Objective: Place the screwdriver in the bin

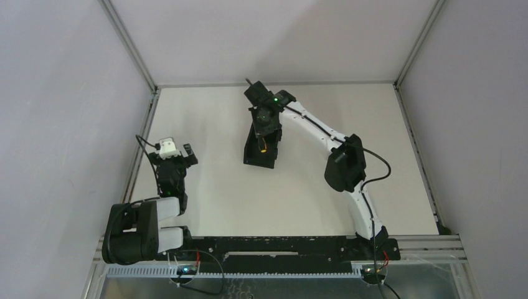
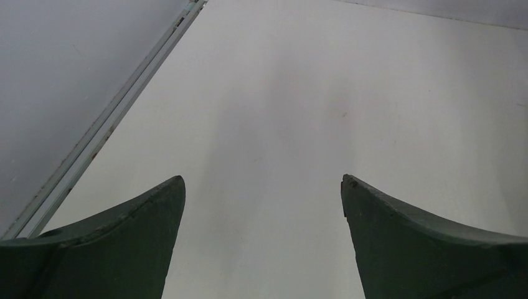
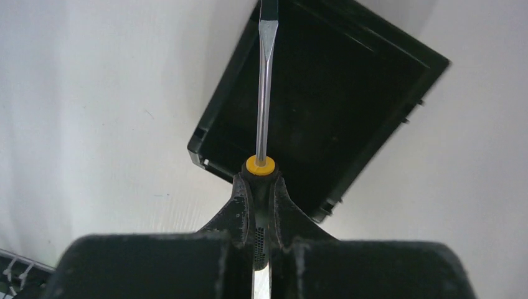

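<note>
The screwdriver (image 3: 264,93) has a black handle with a yellow collar, and its thin shaft points up towards the wrist camera. My right gripper (image 3: 260,180) is shut on the handle. It hangs over the black open-top bin (image 3: 355,87), with the shaft across the bin's opening. From above, the right gripper (image 1: 266,128) is over the far end of the bin (image 1: 251,157), and the yellow collar of the screwdriver (image 1: 263,148) shows inside the bin's outline. My left gripper (image 1: 179,149) rests near the table's left side, open and holding nothing; its wrist view shows the left gripper (image 2: 261,187) over bare table.
An aluminium rail (image 1: 140,146) runs along the table's left edge close to the left arm, seen also as the rail (image 2: 106,124) in the left wrist view. A matching rail (image 1: 418,156) borders the right side. Grey walls enclose the table.
</note>
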### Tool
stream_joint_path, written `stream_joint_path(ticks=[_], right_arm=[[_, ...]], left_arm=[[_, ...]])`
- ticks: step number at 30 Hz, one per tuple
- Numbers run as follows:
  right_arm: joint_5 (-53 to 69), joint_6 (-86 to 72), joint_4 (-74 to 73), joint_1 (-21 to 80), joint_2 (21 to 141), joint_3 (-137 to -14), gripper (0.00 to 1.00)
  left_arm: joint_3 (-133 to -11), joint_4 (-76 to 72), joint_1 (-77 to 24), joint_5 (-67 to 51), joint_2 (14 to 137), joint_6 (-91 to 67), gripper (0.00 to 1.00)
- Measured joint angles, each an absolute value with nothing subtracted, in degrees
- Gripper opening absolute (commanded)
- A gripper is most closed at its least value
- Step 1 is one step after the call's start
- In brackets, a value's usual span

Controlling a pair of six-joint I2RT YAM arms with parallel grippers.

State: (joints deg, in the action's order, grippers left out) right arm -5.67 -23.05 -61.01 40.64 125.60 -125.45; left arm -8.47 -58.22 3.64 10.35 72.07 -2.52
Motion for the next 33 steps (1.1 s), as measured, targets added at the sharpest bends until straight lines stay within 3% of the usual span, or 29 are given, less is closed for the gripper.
stream_joint_path(ticks=[10,15,19,28,30,31,32,33], right_arm=[[-6.4,-19.2,-57.5,41.3,132.0,-126.8,0.00],[-7.1,-18.2,-56.1,41.3,134.6,-126.4,0.27],[-7.5,-18.0,-55.9,41.4,135.0,-124.7,0.39],[-9.3,-18.3,-55.0,41.8,133.2,-124.4,0.44],[-10.2,-18.3,-54.9,41.8,131.4,-124.2,0.57],[-10.5,-18.3,-54.7,41.8,130.1,-123.8,0.72],[-10.9,-18.5,-54.6,41.8,128.6,-123.2,0.94],[-11.2,-18.5,-54.3,41.8,126.6,-122.4,0.99]], left_arm=[[-8.5,-58.2,3.7,10.3,72.1,-2.5,1.00],[-8.5,-58.2,3.7,10.3,72.1,-2.5,1.00],[-8.5,-58.2,3.7,10.3,72.1,-2.5,1.00],[-8.5,-58.2,3.7,10.3,72.1,-2.5,1.00],[-8.5,-58.2,3.6,10.3,72.1,-2.5,1.00],[-8.5,-58.2,3.7,10.3,72.1,-2.5,1.00],[-8.5,-58.2,3.7,10.3,72.1,-2.5,1.00],[-8.5,-58.2,3.7,10.3,72.1,-2.5,1.00]])
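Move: The right gripper already holds the screwdriver by its handle, shaft forward. The middle of the bin is only about 3 cm ahead, 1 cm to the left and some 10 cm below the right hand; nothing else stands nearby. From the idle left hand the bin lies about 33 cm to the right, 6 cm farther out and 5 cm lower. Lower the right gripper about 8 cm down into the bin, easing slightly forward and left as the screwdriver comes over the middle. Start opening the fingers near the bottom to let go of the handle, then rise straight back up some 6 cm, still opening, clear of the screwdriver. ##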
